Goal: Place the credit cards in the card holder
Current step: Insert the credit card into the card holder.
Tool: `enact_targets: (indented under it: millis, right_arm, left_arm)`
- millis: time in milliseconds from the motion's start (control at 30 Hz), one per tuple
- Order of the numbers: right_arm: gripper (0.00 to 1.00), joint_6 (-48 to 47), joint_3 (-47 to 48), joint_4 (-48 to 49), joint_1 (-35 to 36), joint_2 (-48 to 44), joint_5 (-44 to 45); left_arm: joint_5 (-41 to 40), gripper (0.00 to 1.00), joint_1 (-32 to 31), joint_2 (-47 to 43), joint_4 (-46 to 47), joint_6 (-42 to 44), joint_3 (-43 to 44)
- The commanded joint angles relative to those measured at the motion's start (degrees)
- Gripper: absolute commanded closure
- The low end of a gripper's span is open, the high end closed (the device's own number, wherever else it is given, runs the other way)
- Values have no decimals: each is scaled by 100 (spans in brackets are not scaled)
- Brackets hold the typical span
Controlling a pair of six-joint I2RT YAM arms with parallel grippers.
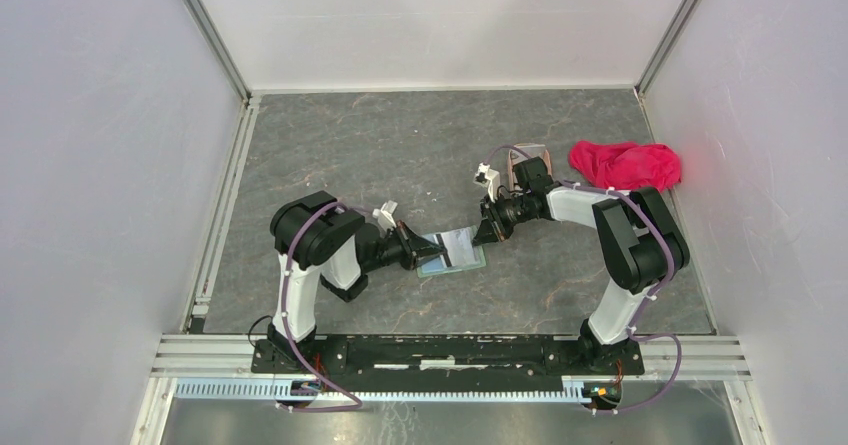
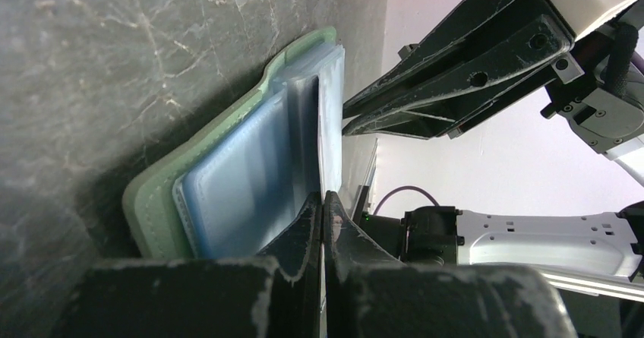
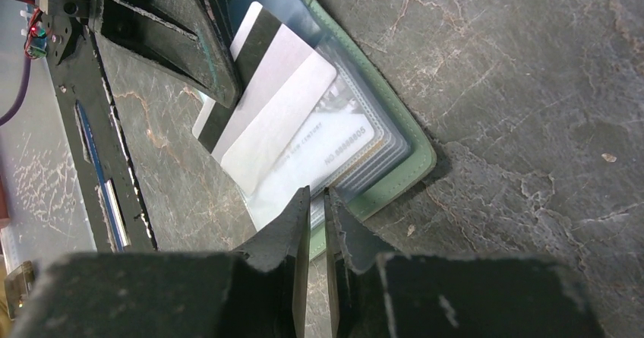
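The sage-green card holder [image 1: 452,269] lies open on the table between both arms, its green cover [image 2: 152,201] flat and its pale blue pockets [image 3: 364,152] fanned. My left gripper [image 1: 425,250] [image 2: 324,197] is shut on a whitish credit card with a dark stripe. The card sits partly inside a clear pocket. More cards show through the pockets below it. My right gripper [image 1: 487,233] [image 3: 313,195] is at the holder's right edge, jaws a narrow slit apart on the edges of the stacked pockets.
A red-pink cloth [image 1: 625,165] lies at the back right. A pinkish-brown tray [image 1: 530,157] shows partly behind the right arm. White walls enclose the table on three sides. The two grippers' fingers [image 2: 456,72] are close together over the holder.
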Motion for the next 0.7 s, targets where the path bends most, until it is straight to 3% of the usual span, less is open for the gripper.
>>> enact_targets:
  millis: [0,200,300,467,667]
  right_arm:
    - [83,-14,113,-32,79,83,18]
    - [83,-56,131,-69,78,68,9]
    - [83,-79,140,-86,81,40,18]
    - [83,-177,188,-166,81,-11,74]
    - [81,-380,253,-204,65,-482,209]
  left_arm:
    - [67,98,-82,-45,-118,-54,245]
    - [-10,97,-215,-114,-634,56,496]
    - [-33,90,-235,-208,-930,150,569]
    - [-169,71,-235,-757,-2038,629,680]
    - [-267,66,-235,-1231,-3368,1209,968]
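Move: About 5 cm to the right of the left hand, 1 cm ahead and a centimetre or two lower, is the card holder's right page, where the card is being taken; the pinched card's middle is some 3 cm to that hand's right, and the blue left page lies about 1 cm to its left, 2 cm below. From the right hand, the right page's middle is roughly 4 cm to the left, 2 cm back and slightly below. Pushing the card it still pinches by its striped left edge, the left hand goes about 2 cm right and 1 cm forward, towards the holder's right page. Partway across, its fingers start to open and give up the pinch, and the hand rises a little, rolling about 5 degrees. The right hand stays put at the page's right edge, fingers still slightly parted. ##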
